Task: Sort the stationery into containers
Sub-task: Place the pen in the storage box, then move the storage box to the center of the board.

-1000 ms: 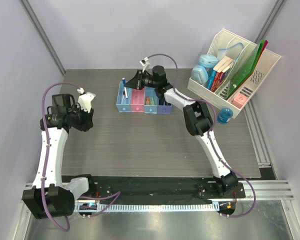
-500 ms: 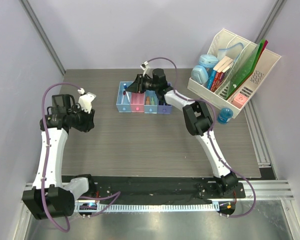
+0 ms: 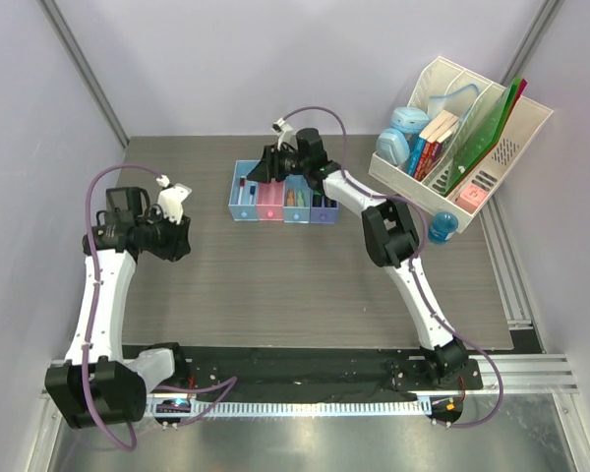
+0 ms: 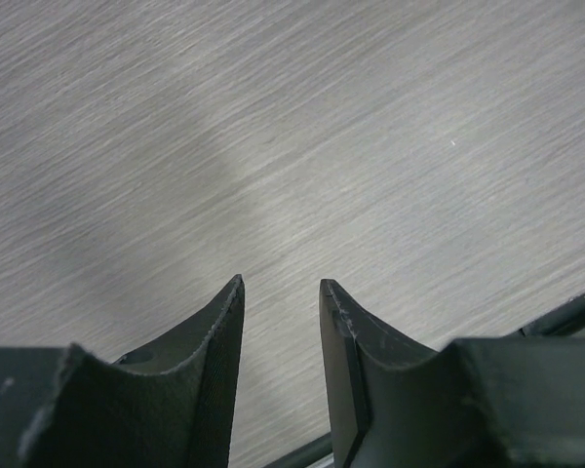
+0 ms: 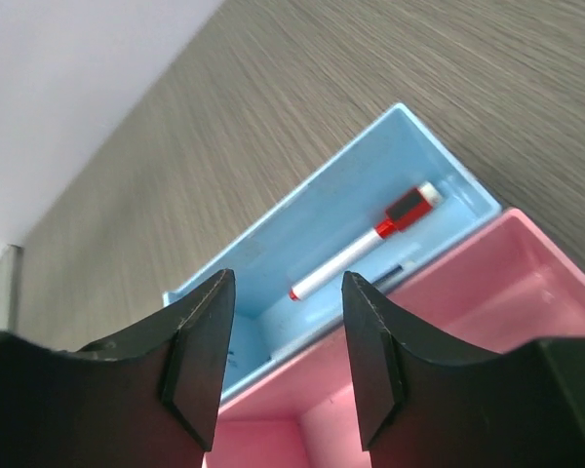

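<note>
The containers [image 3: 283, 203] are a row of four joined trays at the table's back middle: light blue, pink, light blue, purple. My right gripper [image 3: 260, 173] hovers over the left end of the row, open and empty [image 5: 285, 283]. Below it a white marker with a red cap [image 5: 366, 249] lies flat in the left light blue tray [image 5: 322, 210], next to the pink tray [image 5: 497, 292]. Orange items [image 3: 293, 199] show in the third tray. A round blue roll [image 3: 442, 227] stands on the table by the rack. My left gripper [image 4: 281, 285] is open over bare table, far left [image 3: 171, 239].
A large white slanted file rack [image 3: 492, 162] with books, folders and blue cases fills the back right corner. Pale lavender walls close in the left, back and right sides. A metal rail [image 3: 506, 275] runs along the table's right edge.
My right gripper has opened and let go of the marker, which now lies in the left light blue tray. The left gripper has widened slightly and the left arm shifted a little.
</note>
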Robot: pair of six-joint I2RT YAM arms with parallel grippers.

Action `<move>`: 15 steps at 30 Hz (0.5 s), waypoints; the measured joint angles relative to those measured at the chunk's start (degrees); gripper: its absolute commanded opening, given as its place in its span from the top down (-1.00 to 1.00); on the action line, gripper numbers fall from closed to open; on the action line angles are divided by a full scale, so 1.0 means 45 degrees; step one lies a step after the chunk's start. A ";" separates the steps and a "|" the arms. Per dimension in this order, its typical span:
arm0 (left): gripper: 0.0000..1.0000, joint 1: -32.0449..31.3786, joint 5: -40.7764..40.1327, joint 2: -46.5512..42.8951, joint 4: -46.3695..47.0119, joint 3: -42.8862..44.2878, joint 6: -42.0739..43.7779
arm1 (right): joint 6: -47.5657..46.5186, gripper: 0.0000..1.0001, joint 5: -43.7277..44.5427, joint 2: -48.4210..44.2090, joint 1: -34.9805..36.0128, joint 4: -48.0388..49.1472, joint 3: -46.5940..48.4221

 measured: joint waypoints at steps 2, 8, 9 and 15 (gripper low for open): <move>0.21 0.0000 0.0034 0.0345 0.0325 -0.0019 -0.0146 | -0.1224 -0.09 0.0597 -0.0398 0.0000 -0.1574 0.0199; 0.21 0.0000 0.0185 0.2453 0.1739 0.0189 -0.0641 | -0.4226 -0.08 0.3079 -0.2953 -0.0165 -0.5455 -0.1020; 0.21 0.0005 0.0253 0.2832 0.1967 0.0311 -0.0719 | -0.4619 -0.08 0.3599 -0.3662 -0.0296 -0.5751 -0.1617; 0.22 0.0000 0.0403 0.5736 0.3813 0.2356 -0.1622 | -0.6062 -0.07 0.6475 -0.6659 -0.1807 -0.7140 -0.3512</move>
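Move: The pen, already dropped, lies in the storage box's left blue compartment, about 10 cm below my right hand, 3 cm back and 1 cm left. The red marker shares that compartment, some 4 cm left of my hand and 2 cm back; the empty pink compartment is about 4 cm right and 2 cm back, the dark markers some 17 cm right and 3 cm back. From my left hand the pen is about 18 cm ahead, 18 cm right and 16 cm down. With the pen already released, I sweep my open right hand about 20 cm to the right and some 8 cm up, away from the left compartment, tipping the fingers from pointing left to well downward and swinging them clockwise. Meanwhile my empty left hand reaches about 12 cm forward, nearer the storage box, dipping some 3 cm, fingers unchanged. ##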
